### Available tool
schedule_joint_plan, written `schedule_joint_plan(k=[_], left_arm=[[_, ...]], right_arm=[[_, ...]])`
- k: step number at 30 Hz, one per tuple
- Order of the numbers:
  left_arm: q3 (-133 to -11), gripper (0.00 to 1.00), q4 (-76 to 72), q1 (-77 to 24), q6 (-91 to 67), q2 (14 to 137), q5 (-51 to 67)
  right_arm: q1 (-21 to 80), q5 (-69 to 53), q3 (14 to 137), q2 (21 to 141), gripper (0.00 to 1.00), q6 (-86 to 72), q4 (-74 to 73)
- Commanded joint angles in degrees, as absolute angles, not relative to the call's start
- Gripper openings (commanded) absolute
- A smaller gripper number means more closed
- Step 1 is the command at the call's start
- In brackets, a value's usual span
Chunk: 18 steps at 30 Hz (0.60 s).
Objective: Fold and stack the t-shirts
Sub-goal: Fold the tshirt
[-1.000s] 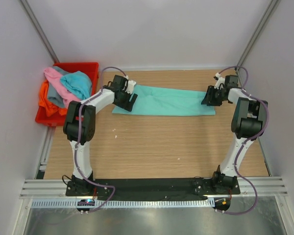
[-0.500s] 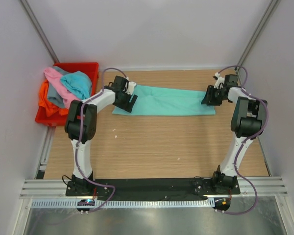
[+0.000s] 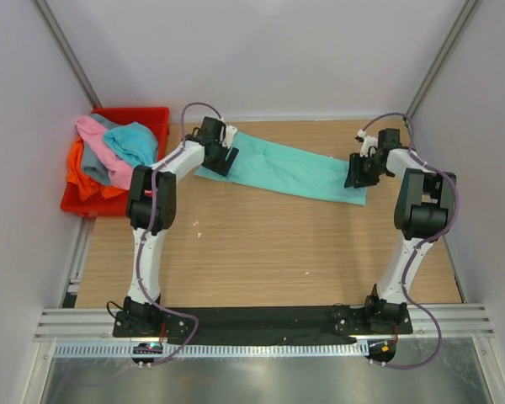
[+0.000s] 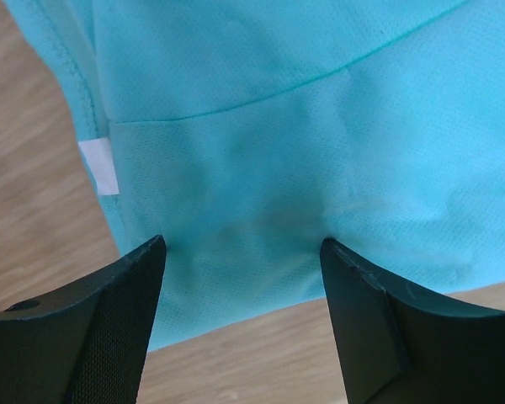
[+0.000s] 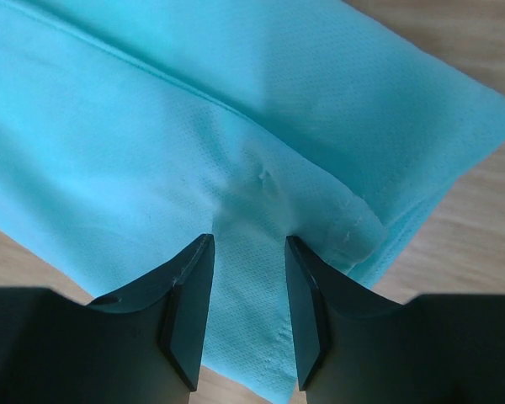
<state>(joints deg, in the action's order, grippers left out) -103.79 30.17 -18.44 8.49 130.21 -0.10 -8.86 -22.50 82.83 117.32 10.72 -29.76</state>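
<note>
The mint green t-shirt lies folded into a long band, slanting across the far part of the table. My left gripper stands over its far left end. In the left wrist view that gripper has its jaws wide apart, tips down on the cloth near its hem. My right gripper is at the band's right end. In the right wrist view the gripper has its jaws part open, and cloth puckers at the tips. Pink, turquoise blue, orange and grey t-shirts are heaped in the bin.
A red plastic bin sits off the table's far left corner. Bare wooden tabletop stretches from the shirt to the arm bases. White walls and metal posts close in the back and both sides.
The left gripper has moved toward the far edge and the shirt's left end went with it, so the band now slants. The right gripper shifted slightly left and nearer.
</note>
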Motion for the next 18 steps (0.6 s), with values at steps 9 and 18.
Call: schedule_joint_plan(k=[9, 18], left_arm=[[-121.5, 0.79, 35.3, -17.7, 11.3, 137.7, -5.4], [-115.7, 0.8, 34.8, -18.3, 2.5, 123.8, -0.2]], right_arm=[[-0.9, -17.4, 70.5, 107.6, 0.45, 15.6, -40.8], [4.4, -18.9, 72.4, 99.5, 0.45, 13.0, -41.6]])
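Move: Both my open grippers are down on the folded strip of t-shirt, which slants from far left to near right. Its middle lies about 25 cm to the right of my left hand and 1 cm back; from my right hand it is some 26 cm left and 4 cm ahead. The red bin's middle is roughly 41 cm left of my left hand and level with it, with a blue t-shirt in it about 36 cm left and 7 cm ahead. I swing the t-shirt strip round on the table: my right hand, still pressing on its right end with half-open fingers, drags it about 11 cm back and 9 cm left, veering more leftward as it goes and turning some 15 degrees counter-clockwise. My left hand, fingers wide, pushes its end roughly 5 cm forward, then rises about 3 cm off the cloth, easing slightly back. ##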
